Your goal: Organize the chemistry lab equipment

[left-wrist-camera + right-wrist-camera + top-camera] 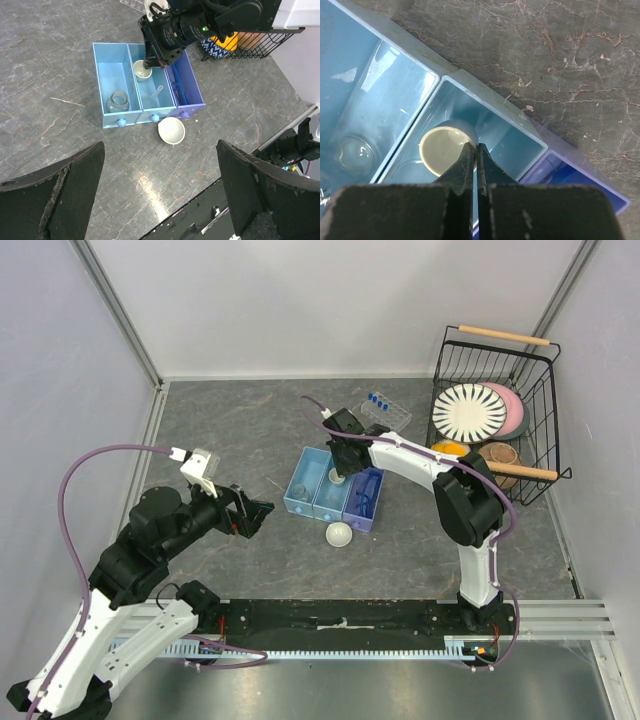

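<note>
My right gripper [476, 150] is shut on the rim of a small white round dish [442, 147], one finger inside it and one outside. The dish [142, 69] is inside the middle compartment of a blue three-part organizer [300, 502]; whether it touches the floor there I cannot tell. A second white dish [339, 534] lies on the table just in front of the organizer. Blue-framed safety glasses [366, 492] lie in the purple right compartment. The clear tube rack [385, 410] with blue-capped tubes stands behind. My left gripper [160, 200] hangs open over bare table, well left of the organizer.
A small glass jar [118, 102] sits in the organizer's left compartment. A black wire basket [545, 420] with plates and bowls stands at the back right. White walls close in the table on three sides.
</note>
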Robot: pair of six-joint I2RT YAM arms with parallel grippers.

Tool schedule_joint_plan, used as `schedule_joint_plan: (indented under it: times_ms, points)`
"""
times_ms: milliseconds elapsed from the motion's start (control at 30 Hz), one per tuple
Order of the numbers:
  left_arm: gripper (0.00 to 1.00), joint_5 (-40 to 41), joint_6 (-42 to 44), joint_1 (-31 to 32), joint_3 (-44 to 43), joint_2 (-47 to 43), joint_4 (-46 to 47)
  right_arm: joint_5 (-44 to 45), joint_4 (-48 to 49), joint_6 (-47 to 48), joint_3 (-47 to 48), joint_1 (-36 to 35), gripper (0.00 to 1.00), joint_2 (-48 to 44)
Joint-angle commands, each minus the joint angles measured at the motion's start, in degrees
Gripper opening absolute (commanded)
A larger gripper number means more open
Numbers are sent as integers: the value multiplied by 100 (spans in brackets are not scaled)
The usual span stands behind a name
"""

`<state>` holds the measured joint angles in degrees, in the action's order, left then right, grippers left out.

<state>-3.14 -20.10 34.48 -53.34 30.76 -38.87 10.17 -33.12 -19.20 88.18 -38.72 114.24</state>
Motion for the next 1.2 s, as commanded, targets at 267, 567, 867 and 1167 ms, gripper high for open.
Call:
schedule_joint_plan:
  times_ms: [267, 567, 867, 1167]
  points:
    - [100, -29, 32, -11, -10, 79, 213, -77, 447, -31, -117, 84, 23, 213]
    - [100, -55, 15, -3, -18, 149, 266, 2, 342, -40, -47, 93, 35, -198]
    - [100, -126, -12, -11, 17, 316, 424, 450, 35, -66, -415, -206, 36, -1578]
    - [100, -205, -56, -11, 140, 404, 556, 459, 332, -785, -2310, -891, 40, -3801]
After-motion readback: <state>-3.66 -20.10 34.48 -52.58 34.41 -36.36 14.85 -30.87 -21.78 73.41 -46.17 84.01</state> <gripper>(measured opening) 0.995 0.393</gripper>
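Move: The right hand already pinches the right wall of the small white cup, standing in the middle blue bin; the cup's middle lies 2 cm to its left and 2 cm below. The purple bin is roughly 4 cm right and 5 cm back from the hand, the glass beaker 9 cm left and 4 cm back, the white bowl some 12 cm back and 1 cm left. From the left hand the cup is about 20 cm ahead, 16 cm right, 23 cm down. Still pinching the cup's rim wall, the right fingers ease about 1 cm down and forward, part to around a third of their range and let go of the cup. Then the hand lifts quickly away, some 14 cm up, drawing back about 8 cm late in the rise as the fingers tilt out of the steep by roughly 20 degrees. ##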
